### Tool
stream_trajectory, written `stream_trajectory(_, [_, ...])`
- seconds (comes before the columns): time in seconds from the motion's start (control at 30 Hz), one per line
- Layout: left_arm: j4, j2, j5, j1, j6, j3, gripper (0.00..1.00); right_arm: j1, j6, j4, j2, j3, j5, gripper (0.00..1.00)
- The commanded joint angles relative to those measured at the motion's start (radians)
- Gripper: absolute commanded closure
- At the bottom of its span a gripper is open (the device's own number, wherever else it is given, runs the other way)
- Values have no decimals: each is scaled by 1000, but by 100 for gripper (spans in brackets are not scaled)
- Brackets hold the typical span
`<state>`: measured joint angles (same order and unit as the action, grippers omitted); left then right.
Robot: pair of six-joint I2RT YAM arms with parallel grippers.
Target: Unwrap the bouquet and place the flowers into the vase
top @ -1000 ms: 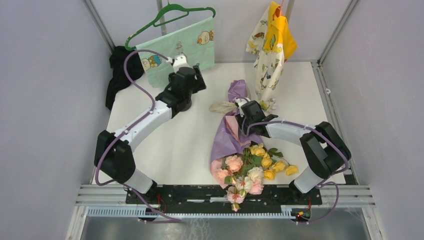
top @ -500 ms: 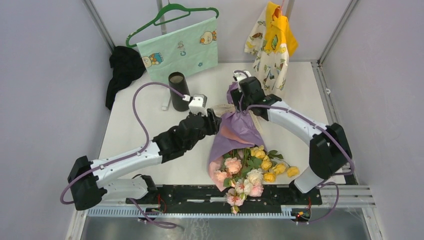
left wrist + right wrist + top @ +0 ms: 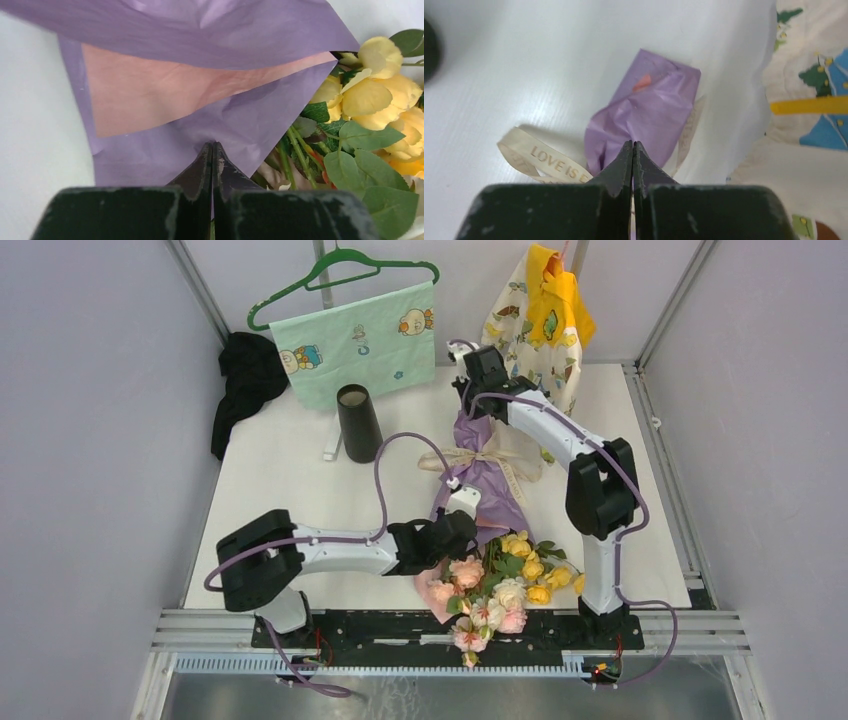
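The bouquet (image 3: 480, 490) lies mid-table, flowers (image 3: 500, 580) toward the near edge, and a beige ribbon (image 3: 480, 460) is tied round its neck. My left gripper (image 3: 472, 534) is shut, its tips (image 3: 212, 145) just over the lilac paper (image 3: 200, 30) beside the yellow roses (image 3: 372, 95). At the bouquet's far end my right gripper (image 3: 472, 405) is shut, its tips (image 3: 633, 142) in the air above the twisted paper tail (image 3: 649, 110) next to the ribbon (image 3: 549, 157). The black vase (image 3: 358, 423) stands upright, back left of the bouquet.
A green printed cloth on a hanger (image 3: 355, 340) hangs behind the vase. A black cloth bundle (image 3: 245, 380) sits at the back left corner. A yellow patterned garment (image 3: 545, 320) hangs close behind my right gripper. A metal rail (image 3: 450, 625) runs along the near edge.
My left arm swung from the vase down to the bouquet's lower paper and shut. My right arm moved from the bouquet's middle up to its twisted far end and shut.
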<state>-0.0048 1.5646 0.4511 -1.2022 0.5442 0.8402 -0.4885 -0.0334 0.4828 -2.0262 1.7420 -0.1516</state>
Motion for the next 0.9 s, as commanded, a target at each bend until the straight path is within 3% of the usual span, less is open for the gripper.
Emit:
stream_trajectory(0.0, [71, 70, -74, -3, -53, 94, 98, -1, 25, 57, -61, 125, 132, 100])
stream_trajectory(0.17, [65, 175, -114, -5, -53, 150, 98, 1, 25, 56, -141, 136, 207, 100])
stream_trajectory(0.37, [-72, 268, -7, 3, -24, 211, 98, 33, 25, 80, -211, 104, 220, 100])
stream_trajectory(0.5, [-141, 303, 42, 38, 25, 206, 98, 86, 18, 3, -123, -82, 208, 100])
stream_trajectory(0.7, [-215, 313, 56, 185, 75, 182, 98, 131, 4, -58, 61, -371, 92, 100])
stream_trajectory(0.87, [-299, 335, 117, 265, 39, 313, 98, 138, -18, -119, 230, -598, 32, 100])
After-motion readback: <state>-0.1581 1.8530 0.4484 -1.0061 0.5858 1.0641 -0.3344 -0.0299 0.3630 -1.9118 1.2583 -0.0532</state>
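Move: The purple wrapping's loose fold lies about 4 cm ahead of my left hand, 2 cm right and 6 cm below. The yellow roses are some 11 cm right and 3 cm back of this hand, the peach blooms 8 cm back and 4 cm left. From my right hand, the wrapping's stem end is roughly level ahead, 2 cm right and 12 cm below; the ribbon knot is 5 cm back and 3 cm right, the black vase 21 cm left and 3 cm back. With both grippers kept shut, I bring my right hand down about 11 cm after a short swing left, then drag its tips right and back against the wrapping beside the ribbon. My left hand sinks some 5 cm while easing right, then pushes forward and left into the purple folds, turning slightly counter-clockwise. ##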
